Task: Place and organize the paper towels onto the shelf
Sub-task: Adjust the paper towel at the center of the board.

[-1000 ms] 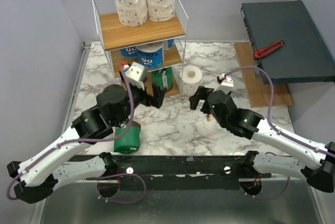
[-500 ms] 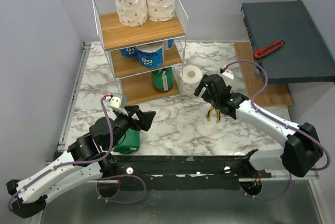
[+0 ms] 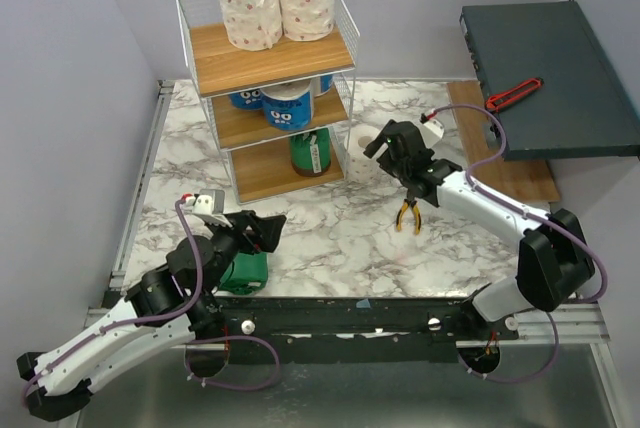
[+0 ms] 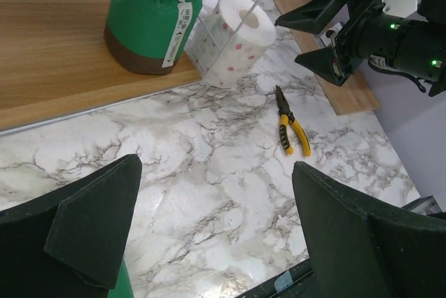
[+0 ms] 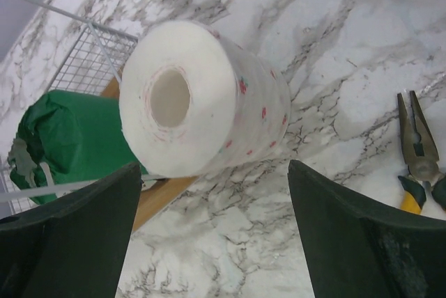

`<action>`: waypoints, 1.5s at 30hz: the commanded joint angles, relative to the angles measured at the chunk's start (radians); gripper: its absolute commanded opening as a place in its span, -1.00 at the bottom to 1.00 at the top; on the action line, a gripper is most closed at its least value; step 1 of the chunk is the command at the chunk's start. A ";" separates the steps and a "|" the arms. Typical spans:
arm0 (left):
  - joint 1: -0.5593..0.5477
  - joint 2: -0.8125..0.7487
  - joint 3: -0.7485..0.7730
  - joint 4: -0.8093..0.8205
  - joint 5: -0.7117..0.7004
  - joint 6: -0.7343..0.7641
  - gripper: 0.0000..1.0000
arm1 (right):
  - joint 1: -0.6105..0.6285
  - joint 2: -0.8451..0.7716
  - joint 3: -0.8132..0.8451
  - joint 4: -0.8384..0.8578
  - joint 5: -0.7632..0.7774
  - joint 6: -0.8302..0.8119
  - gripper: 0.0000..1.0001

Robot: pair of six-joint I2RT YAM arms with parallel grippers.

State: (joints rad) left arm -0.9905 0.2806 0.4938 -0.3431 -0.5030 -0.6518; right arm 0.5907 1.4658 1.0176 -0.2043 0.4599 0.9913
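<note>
The shelf [image 3: 270, 60] stands at the back left, with two white speckled paper towels [image 3: 248, 3] on its top board. Blue rolls [image 3: 285, 106] fill the middle tier and a green roll [image 3: 311, 151] stands on the bottom board. One more white speckled roll [image 3: 364, 146] [image 5: 202, 99] stands on the table right of the shelf. My right gripper [image 3: 384, 148] [image 5: 216, 235] is open just short of it, the roll ahead of its fingertips. My left gripper [image 3: 268, 231] [image 4: 216, 235] hangs open and empty over the marble, above another green roll [image 3: 243, 270].
Yellow-handled pliers [image 3: 407, 214] [image 4: 293, 124] lie on the marble below the right gripper. A dark flat box [image 3: 548, 78] with a red-handled tool [image 3: 513, 94] sits at the back right, over a wooden board [image 3: 495, 163].
My left arm has pulled back from the shelf's bottom tier to the near edge, leaving the green roll there. My right gripper has moved forward up to the white roll on the table.
</note>
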 commanded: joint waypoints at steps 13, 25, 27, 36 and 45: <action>-0.004 -0.077 -0.054 -0.103 -0.088 -0.101 0.87 | -0.060 0.183 0.154 0.092 0.004 -0.055 0.68; -0.004 -0.052 -0.075 -0.090 -0.078 -0.115 0.87 | -0.066 0.245 0.158 0.091 -0.012 -0.079 0.55; -0.004 -0.046 -0.075 -0.082 -0.065 -0.122 0.87 | -0.067 0.252 0.157 0.091 -0.015 -0.080 0.54; -0.004 -0.025 -0.078 -0.059 -0.025 -0.144 0.87 | -0.081 0.273 0.147 0.111 -0.018 -0.083 0.46; -0.004 -0.028 -0.089 -0.063 -0.019 -0.149 0.87 | -0.083 0.294 0.151 0.112 -0.038 -0.086 0.28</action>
State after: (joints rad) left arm -0.9905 0.2520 0.4236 -0.4168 -0.5434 -0.7898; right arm 0.5148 1.7336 1.1606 -0.1097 0.4404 0.9150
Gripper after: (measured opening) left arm 0.932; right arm 0.664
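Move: The white paper towel roll standing beside the rack's right side is the right hand's target: about 7 cm ahead of it, 4 cm to its left, its middle some 8 cm below. The green roll on the rack's bottom board lies roughly 15 cm left of the white roll and level with it; the pliers lie some 6 cm back and 13 cm to the hand's right. From the left hand the white roll is about 29 cm ahead, 26 cm right and 16 cm lower. Bringing its fingers around the near right part of the white roll's upper rim, the right hand first reaches forward some 5 cm, then mostly sinks about 3 cm while its open fingers narrow by roughly a quarter; the left finger ends over the core hole, the other beside the roll's right side, contact not visible. The open, empty left hand sinks about 4 cm. ##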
